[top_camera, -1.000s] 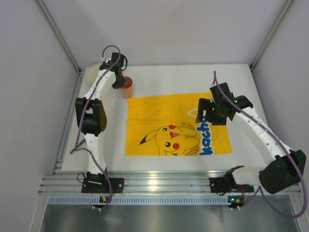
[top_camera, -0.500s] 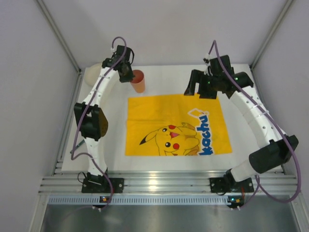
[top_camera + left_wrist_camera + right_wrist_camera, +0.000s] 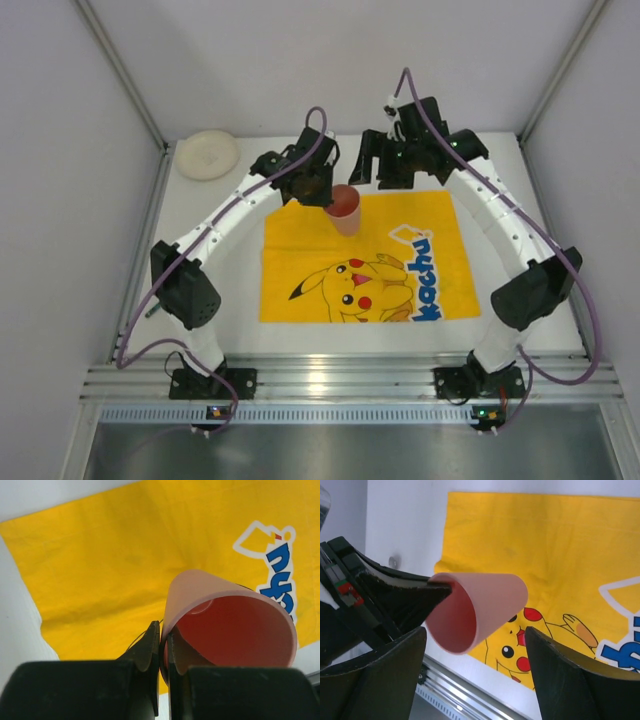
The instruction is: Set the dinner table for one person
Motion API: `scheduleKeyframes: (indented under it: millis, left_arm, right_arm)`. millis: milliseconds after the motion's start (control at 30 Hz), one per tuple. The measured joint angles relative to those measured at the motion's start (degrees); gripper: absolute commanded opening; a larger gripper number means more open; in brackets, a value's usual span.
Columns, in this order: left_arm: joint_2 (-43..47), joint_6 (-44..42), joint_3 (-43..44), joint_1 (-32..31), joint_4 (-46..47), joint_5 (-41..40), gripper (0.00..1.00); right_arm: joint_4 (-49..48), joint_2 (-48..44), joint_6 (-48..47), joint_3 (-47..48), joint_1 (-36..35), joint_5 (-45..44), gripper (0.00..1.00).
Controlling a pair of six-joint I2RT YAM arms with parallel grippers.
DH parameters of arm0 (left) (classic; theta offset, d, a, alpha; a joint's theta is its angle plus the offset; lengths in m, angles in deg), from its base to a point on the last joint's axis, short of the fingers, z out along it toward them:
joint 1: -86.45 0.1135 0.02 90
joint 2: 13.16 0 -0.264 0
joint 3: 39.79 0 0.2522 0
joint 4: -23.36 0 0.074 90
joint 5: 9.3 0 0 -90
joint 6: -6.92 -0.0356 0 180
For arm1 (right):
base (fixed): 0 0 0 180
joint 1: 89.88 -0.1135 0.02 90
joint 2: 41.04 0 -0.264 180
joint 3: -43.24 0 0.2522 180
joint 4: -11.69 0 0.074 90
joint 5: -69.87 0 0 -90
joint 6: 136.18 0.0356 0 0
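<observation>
A pink cup (image 3: 345, 208) hangs tilted over the back edge of the yellow Pikachu mat (image 3: 365, 260), which lies on the white dinner table (image 3: 232, 295). My left gripper (image 3: 318, 186) is shut on the cup's rim. In the left wrist view one finger is inside the cup (image 3: 230, 630) and one outside, pinching its wall at the gripper (image 3: 163, 645). My right gripper (image 3: 388, 163) stands open just right of the cup. In the right wrist view the cup (image 3: 490, 600) shows between the wide-spread fingers of the right gripper (image 3: 475, 630), touching neither.
A white plate (image 3: 206, 155) lies at the table's back left corner. Grey walls close in the table on three sides, and an aluminium rail (image 3: 330, 380) runs along the near edge. Both arms arch over the mat's sides.
My left arm lifted the cup from beside the mat's back left corner and carried it right, over the mat's back edge. My right arm swung back and left toward it.
</observation>
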State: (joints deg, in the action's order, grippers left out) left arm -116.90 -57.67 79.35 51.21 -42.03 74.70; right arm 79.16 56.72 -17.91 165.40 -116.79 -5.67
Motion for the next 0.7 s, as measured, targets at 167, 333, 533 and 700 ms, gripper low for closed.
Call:
scheduleKeyframes:
  millis: [167,333,533,700]
  left_arm:
    - [0.7,1.1,-0.6,-3.5,-0.2,-1.0,0.0]
    - [1.8,1.8,-0.7,-5.1,-0.7,-1.4,0.0]
    - [1.9,2.9,-3.1,-8.1,-2.9,-4.1,0.36]
    - [4.5,4.0,-3.6,-6.9,-1.9,-5.1,0.83]
  right_arm:
    - [0.4,0.2,-0.2,-3.1,-3.7,-3.0,0.67]
    - [-1.4,-1.3,0.9,-14.6,-6.2,-5.2,0.2]
    - [-3.4,-2.3,4.1,-20.6,-8.4,-11.9,0.0]
    - [-0.1,-2.4,1.2,-18.0,-7.7,-14.7,0.0]
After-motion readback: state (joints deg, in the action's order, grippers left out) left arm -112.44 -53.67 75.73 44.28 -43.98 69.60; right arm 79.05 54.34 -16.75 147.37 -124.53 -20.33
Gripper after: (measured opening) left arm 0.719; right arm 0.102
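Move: The left hand holds the cup by the left side of its rim, the cup's middle lying about 4 cm to its right and 5 cm below. From the open right hand, that cup is some 6 cm to the left, about 1 cm back and 14 cm below. The middle of the yellow cloth on the table lies about 4 cm back, 6 cm to the right and 21 cm below the left hand. Down by about 11 cm and back some 5 cm, the right hand drops to the hanging cup, tipping some 15 degrees, and closes on the right side of its rim. The left hand meanwhile carries the cup back about 5 cm and a little right, then, once the right fingers have shut, opens wide to let go of the rim and starts to ease up and left. ##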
